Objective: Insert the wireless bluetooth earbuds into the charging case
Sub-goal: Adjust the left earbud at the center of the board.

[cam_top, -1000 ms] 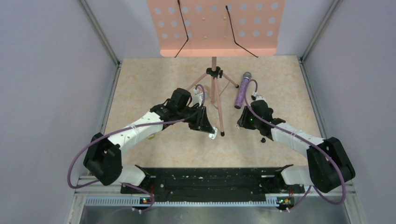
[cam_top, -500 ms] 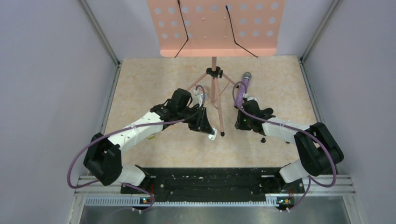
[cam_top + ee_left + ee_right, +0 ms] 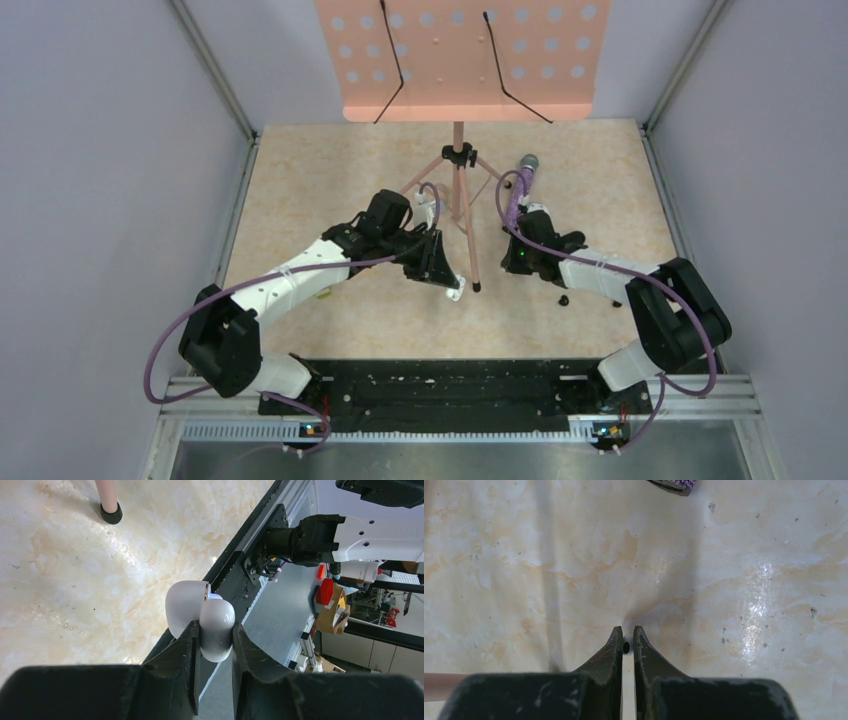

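Note:
My left gripper is shut on a glossy white charging case. The case's lid hangs open to the left. In the top view the case shows white at the left gripper's tip, just left of the stand's foot. My right gripper points down at the table, jaws almost together. A tiny pale piece with a dark spot, an earbud, is pinched between its tips and mostly hidden. From above, the right gripper sits right of the stand's leg, and the earbud is too small to make out there.
A pink music stand rises at the back, with tripod legs between my arms and one foot beside the case. A glittery purple microphone lies behind my right gripper. A small black object rests on the table near the right arm.
My right gripper has moved left toward the stand's leg and its jaws have closed. My left arm and the case have not moved.

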`<state>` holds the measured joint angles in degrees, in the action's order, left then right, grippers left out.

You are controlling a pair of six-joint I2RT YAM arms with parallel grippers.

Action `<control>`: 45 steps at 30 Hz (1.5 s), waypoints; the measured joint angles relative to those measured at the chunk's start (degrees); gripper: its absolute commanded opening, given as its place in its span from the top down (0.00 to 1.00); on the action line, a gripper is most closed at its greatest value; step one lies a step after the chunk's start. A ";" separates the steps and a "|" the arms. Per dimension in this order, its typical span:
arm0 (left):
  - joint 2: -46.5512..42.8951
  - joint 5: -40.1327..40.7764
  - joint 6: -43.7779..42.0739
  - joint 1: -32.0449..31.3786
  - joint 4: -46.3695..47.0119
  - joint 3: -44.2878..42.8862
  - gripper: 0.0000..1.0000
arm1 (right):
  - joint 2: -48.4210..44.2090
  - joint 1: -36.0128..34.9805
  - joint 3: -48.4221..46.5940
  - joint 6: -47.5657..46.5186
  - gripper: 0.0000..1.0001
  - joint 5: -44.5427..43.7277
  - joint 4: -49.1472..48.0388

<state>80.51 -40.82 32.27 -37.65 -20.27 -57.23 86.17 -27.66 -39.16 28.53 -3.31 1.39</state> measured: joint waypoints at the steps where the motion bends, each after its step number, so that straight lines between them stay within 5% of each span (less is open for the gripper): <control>1: 0.00 0.02 -0.07 -0.02 0.00 0.00 1.00 | -0.02 0.00 0.00 0.04 1.00 0.11 -0.07; 21: 0.00 0.85 -0.79 -0.24 -0.81 0.00 1.00 | -6.80 3.48 2.05 2.51 1.00 10.54 2.99; 25: 0.00 1.03 -0.94 -0.24 -0.81 0.00 1.00 | -13.86 3.48 2.08 1.86 0.90 9.07 8.02; 31: 0.04 1.27 -0.98 -0.24 -0.81 -0.02 1.00 | -26.34 3.54 3.89 2.95 0.53 2.12 19.02; 36: 0.63 1.27 -1.18 -0.24 -0.81 -0.20 1.00 | -32.85 3.54 6.49 10.19 0.52 0.13 30.29; 45: 0.63 1.27 -2.03 -0.26 -0.85 -0.20 1.00 | -29.46 2.29 6.86 25.14 0.51 -2.34 39.43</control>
<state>81.14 -39.55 30.24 -37.91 -21.12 -57.43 56.71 -25.36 -32.29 53.67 -5.65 40.82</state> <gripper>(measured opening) 0.269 0.485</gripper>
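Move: The white earbud is already in the nearly shut right fingertips, within a centimetre of the hand point and just above the board. The near tripod foot stands about 6 cm left of it and 4 cm back, the middle of the purple microphone some 16 cm ahead and 3 cm right, and the black clip roughly 12 cm right and 7 cm back. From the left hand, the earbud lies about 12 cm right, 2 cm ahead and 14 cm below. Close the right fingers the last bit on the earbud and raise the hand about 6 cm. Then carry back and right, away from the microphone and tripod foot, opening the fingers to about half, and sink again. End some 13 cm back and 7 cm right, turned about 25 degrees clockwise with the fingers tipped steeper. Keep the left hand still on the open charging case. ##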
